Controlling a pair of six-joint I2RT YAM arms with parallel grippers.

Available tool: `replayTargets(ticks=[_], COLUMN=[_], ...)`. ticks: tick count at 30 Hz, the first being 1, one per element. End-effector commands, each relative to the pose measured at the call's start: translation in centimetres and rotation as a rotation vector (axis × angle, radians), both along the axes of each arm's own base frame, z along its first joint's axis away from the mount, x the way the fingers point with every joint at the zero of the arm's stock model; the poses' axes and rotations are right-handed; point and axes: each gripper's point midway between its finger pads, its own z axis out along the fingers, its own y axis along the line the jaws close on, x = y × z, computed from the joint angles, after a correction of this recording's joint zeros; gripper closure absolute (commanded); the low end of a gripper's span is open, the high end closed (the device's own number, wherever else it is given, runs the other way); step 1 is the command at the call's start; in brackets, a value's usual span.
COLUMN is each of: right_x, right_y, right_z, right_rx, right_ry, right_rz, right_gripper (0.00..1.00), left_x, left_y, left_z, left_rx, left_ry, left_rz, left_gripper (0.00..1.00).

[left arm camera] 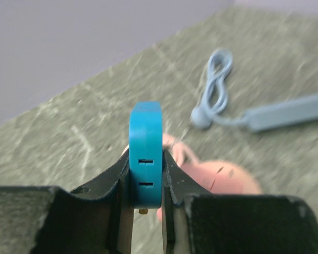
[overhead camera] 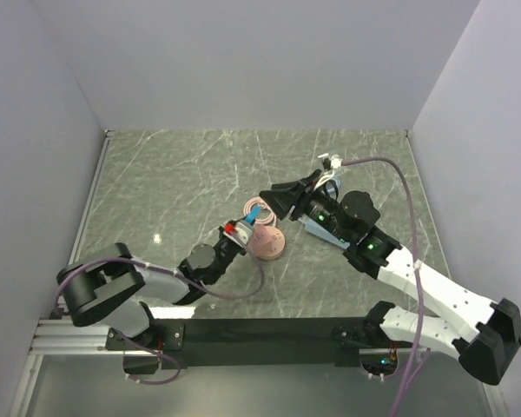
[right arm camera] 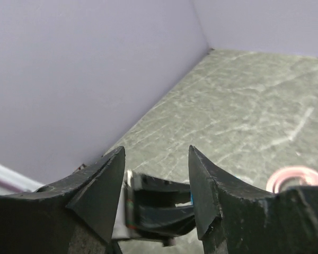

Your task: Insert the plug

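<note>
The small bright blue plug (left arm camera: 146, 153) stands upright between the fingers of my left gripper (left arm camera: 146, 165), which is shut on it; a brass pin shows under it. From above, the plug (overhead camera: 254, 213) sits at the left gripper (overhead camera: 248, 221) tips, just above the pink disc (overhead camera: 267, 242). My right gripper (overhead camera: 269, 201) hovers right beside it, open, with nothing held. In the right wrist view, the open right gripper (right arm camera: 156, 152) frames the left gripper's black fingers (right arm camera: 159, 209) beyond. The pale-blue power strip (left arm camera: 286, 112) lies on the table farther off.
The pink disc (left arm camera: 225, 180) lies just behind the plug, with its coiled pink cord (right arm camera: 296, 177) beside it. The strip's pale cord (left arm camera: 216, 87) is bundled near its end. The right arm covers most of the strip (overhead camera: 315, 228) from above. Walls enclose the marbled table (overhead camera: 182, 174).
</note>
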Motion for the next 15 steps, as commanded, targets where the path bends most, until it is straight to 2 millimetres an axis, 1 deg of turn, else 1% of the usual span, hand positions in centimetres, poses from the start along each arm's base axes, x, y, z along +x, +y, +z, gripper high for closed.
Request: replayTargets(ticks=[1,3,4,5,6,8,9,10,11,12,15], right_x=[0.5,0.4,0.5,0.5,1.4,1.5,1.7,1.7,1.7,1.6,1.6], right_y=[-1.9,-2.2,-2.3,-2.5,-3.1,-3.5,-3.5,-3.5,-3.3,-3.0,-2.7], right_z=[-1.6,-1.9,-1.5,-2.5,-3.0,-3.6,-4.0,-4.2,-4.2,-4.1,-4.3], right_rx=[-0.033,-0.068,-0.072,-0.112,-0.136,-0.175,-0.186,-0.194,-0.194,-0.19,-0.193], right_ry=[0.181,0.225,0.227,0.262,0.279,0.311,0.33,0.339,0.349,0.356,0.376], right_rz=[-0.117,-0.135,-0.14,-0.147,-0.21,-0.236,-0.245,-0.248,-0.239,-0.221,-0.214], right_gripper=[0.41,0.41,0.41,0.41,0.4,0.4,0.4,0.4,0.4,0.4,0.4], left_x=[0.6,0.5,0.5,0.5,0.2,-0.6,-0.9,-1.3,-1.5,-1.7,-2.1], left_y=[2.3,1.9,1.6,1.4,1.4,1.4,1.6,1.1,0.8,0.9,0.8], left_z=[7.3,7.6,7.7,8.0,8.5,9.1,9.9,10.2,10.6,11.3,12.6], left_rx=[-0.107,-0.086,-0.064,-0.057,-0.07,-0.064,-0.076,-0.044,-0.032,-0.016,0.0], left_ry=[-0.274,-0.298,-0.315,-0.329,-0.354,-0.407,-0.431,-0.465,-0.482,-0.516,-0.576], left_rz=[0.178,0.187,0.184,0.175,0.167,0.14,0.134,0.105,0.091,0.089,0.088], left_gripper=[1.0,0.99,1.0,1.0,1.0,0.99,1.0,1.0,0.99,0.99,1.0])
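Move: The left hand, already holding the blue adapter, has the pink cube about 12 cm below it and 3 cm to its right. The round pink socket disc lies some 16 cm below, 1 cm ahead and 5 cm right, and the pink cable coil 12 cm ahead and 2 cm right at table height. From the empty right hand, the cube is about 4 cm ahead, 2 cm left and 28 cm down; the pale-blue plug lies 14 cm ahead, 6 cm right and 32 cm down. Still pinching the blue adapter, the left hand dips about 3 cm above the pink cube and then rises most of the way back, while rolling some 25 degrees about its fingers' line, left side up. The empty right hand, fingers staying open, sinks about 5 cm towards the table, drifting right and a little forward, and tips down some 20 degrees. ##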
